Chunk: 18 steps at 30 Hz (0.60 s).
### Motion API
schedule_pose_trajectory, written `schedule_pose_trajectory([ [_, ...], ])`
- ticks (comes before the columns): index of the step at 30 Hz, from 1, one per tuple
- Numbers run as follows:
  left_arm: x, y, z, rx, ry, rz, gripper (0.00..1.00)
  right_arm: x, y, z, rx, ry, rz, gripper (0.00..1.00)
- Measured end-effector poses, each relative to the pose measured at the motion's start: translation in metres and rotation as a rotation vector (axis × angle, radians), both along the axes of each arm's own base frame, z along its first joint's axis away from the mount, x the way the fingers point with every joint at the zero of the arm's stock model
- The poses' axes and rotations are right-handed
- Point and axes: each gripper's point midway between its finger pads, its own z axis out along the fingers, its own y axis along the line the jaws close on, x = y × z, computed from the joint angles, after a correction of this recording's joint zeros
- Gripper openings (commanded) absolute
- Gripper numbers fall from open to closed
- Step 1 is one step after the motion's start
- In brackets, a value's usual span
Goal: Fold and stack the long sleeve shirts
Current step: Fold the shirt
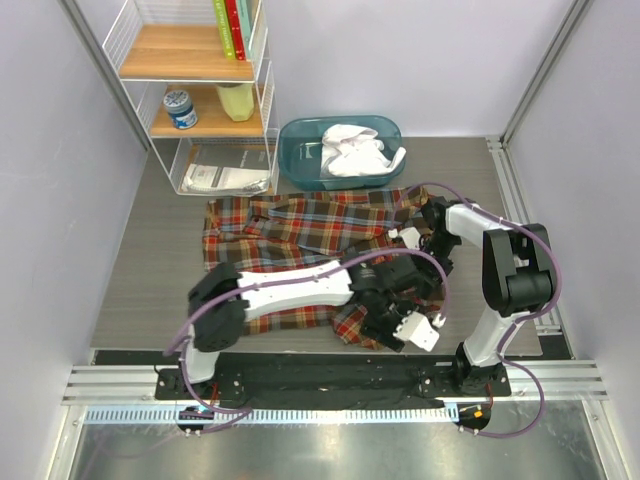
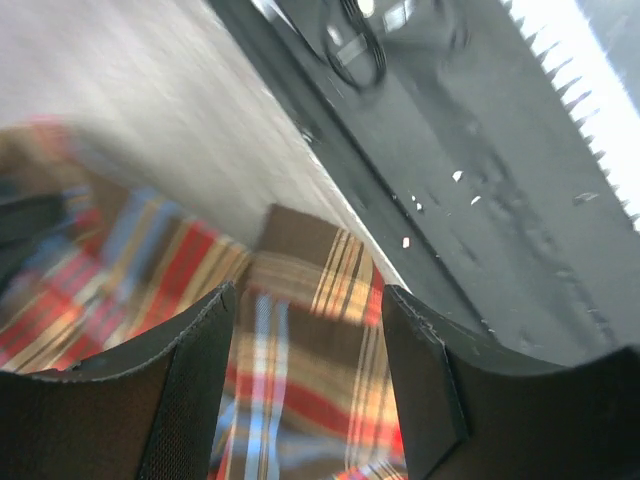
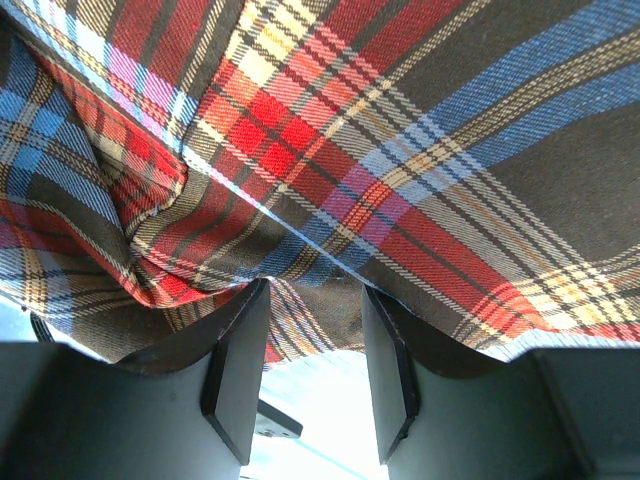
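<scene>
The plaid long sleeve shirt (image 1: 290,235) lies partly folded across the middle of the table. My left gripper (image 1: 380,322) hovers over its near right hem. In the left wrist view that gripper (image 2: 310,300) is open, with the plaid cloth (image 2: 300,350) below the gap and nothing pinched. My right gripper (image 1: 420,240) is at the shirt's right edge. In the right wrist view it (image 3: 315,295) stands open, and the plaid cloth (image 3: 380,170) drapes over and against its fingertips. A white long sleeve shirt (image 1: 355,150) lies crumpled in a teal basin (image 1: 300,135) at the back.
A wire shelf rack (image 1: 200,80) with books, a jar and a bottle stands at the back left, with papers (image 1: 220,178) on its lowest level. The black base plate (image 2: 480,200) runs along the table's near edge, just past the shirt's hem.
</scene>
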Motion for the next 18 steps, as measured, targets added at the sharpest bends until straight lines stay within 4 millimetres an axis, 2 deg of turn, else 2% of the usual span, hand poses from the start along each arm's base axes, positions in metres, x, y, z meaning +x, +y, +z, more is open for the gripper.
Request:
schedule_pose_trajectory([
  [4, 0.0, 0.003, -0.064, 0.173, -0.041, -0.061, 0.6, 0.001, 0.0, 0.0, 0.0, 0.003, 0.0, 0.48],
  [6, 0.003, 0.007, -0.087, 0.227, -0.076, -0.086, 0.6, 0.0, 0.0, 0.0, 0.001, 0.004, 0.0, 0.48],
  [9, 0.012, 0.01, -0.104, 0.271, -0.131, -0.108, 0.61, 0.0, 0.001, 0.0, 0.002, 0.004, 0.001, 0.48],
  [11, 0.017, 0.008, -0.106, 0.272, -0.173, -0.132, 0.57, 0.001, 0.0, 0.0, 0.003, 0.003, 0.002, 0.48],
  [12, 0.017, 0.007, -0.106, 0.271, -0.182, -0.139, 0.4, 0.001, 0.0, 0.0, 0.003, 0.003, 0.002, 0.48],
  [13, 0.018, 0.007, -0.106, 0.271, -0.192, -0.148, 0.31, 0.001, 0.0, 0.0, 0.002, 0.003, 0.002, 0.48],
  [15, 0.017, 0.008, -0.108, 0.274, -0.201, -0.167, 0.14, 0.001, 0.0, 0.0, 0.002, 0.003, 0.002, 0.48],
  [18, 0.014, 0.008, -0.107, 0.259, -0.192, -0.167, 0.0, 0.001, 0.0, 0.0, 0.002, 0.003, 0.002, 0.48],
])
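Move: The shirt's near right corner, the spot to be pinched, lies some 11 cm below the open left hand and only about 1 cm ahead and 1 cm to its left. The table's front edge runs roughly 3 cm behind this hand, at the same depth. The right gripper is low over the shirt, about 12 cm ahead and 5 cm to the right of the left hand. From the right hand, that corner is about 11 cm back and 6 cm to the left. Down, fast at first and then easing off, the left hand drops about 11 cm onto the shirt's near right corner beside the table's front edge, its wrist tilting some 20 degrees so the fingers point more nearly straight down. Once low, it stays there and closes its fingers most of the way, pinching the cloth corner between the tips. ##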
